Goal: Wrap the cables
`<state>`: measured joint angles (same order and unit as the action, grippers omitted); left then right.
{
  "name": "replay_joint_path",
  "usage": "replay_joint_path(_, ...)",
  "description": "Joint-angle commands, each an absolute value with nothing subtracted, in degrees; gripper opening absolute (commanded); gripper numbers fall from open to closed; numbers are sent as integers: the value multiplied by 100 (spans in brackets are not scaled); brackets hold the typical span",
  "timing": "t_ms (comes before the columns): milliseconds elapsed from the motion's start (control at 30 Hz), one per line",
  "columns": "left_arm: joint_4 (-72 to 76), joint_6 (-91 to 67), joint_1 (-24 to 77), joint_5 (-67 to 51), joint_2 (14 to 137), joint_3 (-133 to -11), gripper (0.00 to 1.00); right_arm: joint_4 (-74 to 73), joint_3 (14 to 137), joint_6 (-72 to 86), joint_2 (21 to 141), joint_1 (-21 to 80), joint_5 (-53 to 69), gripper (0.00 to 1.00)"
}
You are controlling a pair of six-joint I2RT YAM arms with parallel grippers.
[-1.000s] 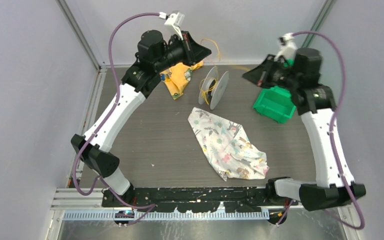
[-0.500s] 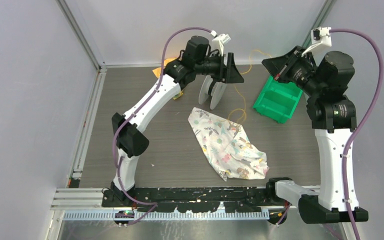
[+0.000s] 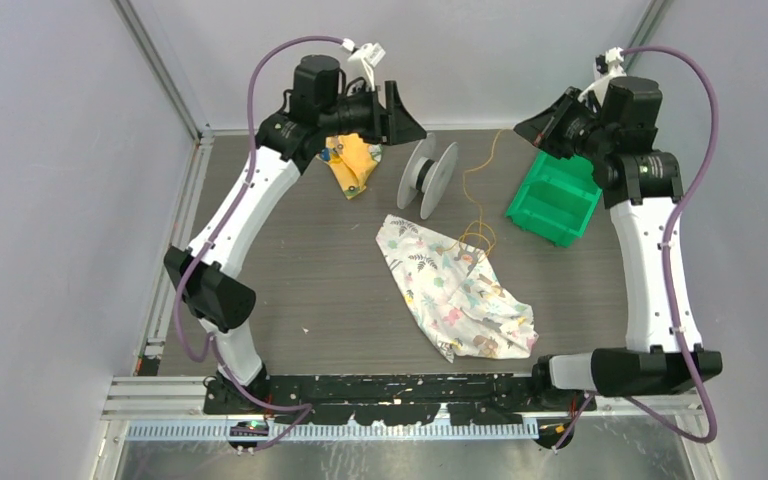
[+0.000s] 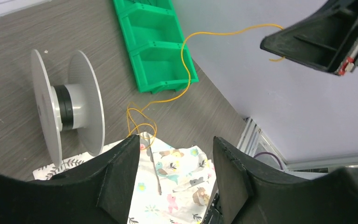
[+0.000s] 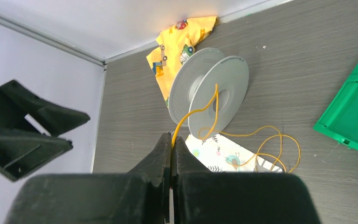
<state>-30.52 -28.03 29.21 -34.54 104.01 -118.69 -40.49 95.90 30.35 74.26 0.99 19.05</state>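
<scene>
The cable (image 3: 467,185) is a thin yellow-orange cord. It hangs from my right gripper (image 3: 528,128) down to loose loops (image 3: 477,237) at the edge of a patterned cloth. In the right wrist view the gripper (image 5: 171,135) is shut on the cable (image 5: 193,114), which crosses in front of the grey spool (image 5: 214,93). The spool (image 3: 428,178) stands on its rims, its hub (image 4: 67,107) bare of cord. My left gripper (image 3: 405,115) hovers above and left of the spool, open (image 4: 176,144), nothing between its fingers.
A green bin (image 3: 555,200) sits right of the spool, under the right gripper. A white patterned cloth (image 3: 455,290) lies mid-table, and a yellow cloth (image 3: 355,165) lies crumpled left of the spool, below the left gripper. The back wall is close behind both grippers.
My left gripper has opened, swung right over the spool and come back to its left. The cable now trails from the right gripper to loops by the cloth.
</scene>
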Motion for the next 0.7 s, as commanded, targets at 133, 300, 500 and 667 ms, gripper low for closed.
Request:
replay_joint_path(133, -2229, -3345, 2658, -3521, 10039, -11128, 58, -5241, 10470, 2813, 8613, 89, 2037, 1)
replay_joint_path(300, -2045, -3441, 2619, -3594, 9991, -10900, 58, -5168, 9975, 3023, 8866, 96, 2297, 1)
replay_joint_path(500, -2078, -3547, 2619, -3656, 10199, -11085, 58, -4720, 10248, 3389, 9062, 95, 2426, 1)
replay_joint_path(667, -2208, -3506, 2619, -3586, 10300, -11145, 58, -5019, 11613, 3206, 9541, 80, 1608, 1)
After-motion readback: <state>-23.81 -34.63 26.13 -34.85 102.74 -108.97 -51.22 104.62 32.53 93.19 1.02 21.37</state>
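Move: Roughly 7 cm ahead of the right hand and 12 cm to its left stands the spool, on edge, its middle some 30 cm below; the hand has one end of the orange cable in its shut fingers. The cable's loose coil lies on the table almost beneath that hand, about 40 cm down, with the green bin some 13 cm ahead and 19 cm right of the hand. From the empty left hand the spool is about 7 cm ahead, 6 cm right and 30 cm below. Sinking about 12 cm while reaching some 4 cm forward, the right hand brings the pinched cable end lower towards the spool, tipping its fingers down about 25 degrees. It then lifts back nearly 3 cm and edges slightly farther forward, keeping its grip. The left hand, still open, dips about 4 cm and rises a little, easing 2 cm forward. ##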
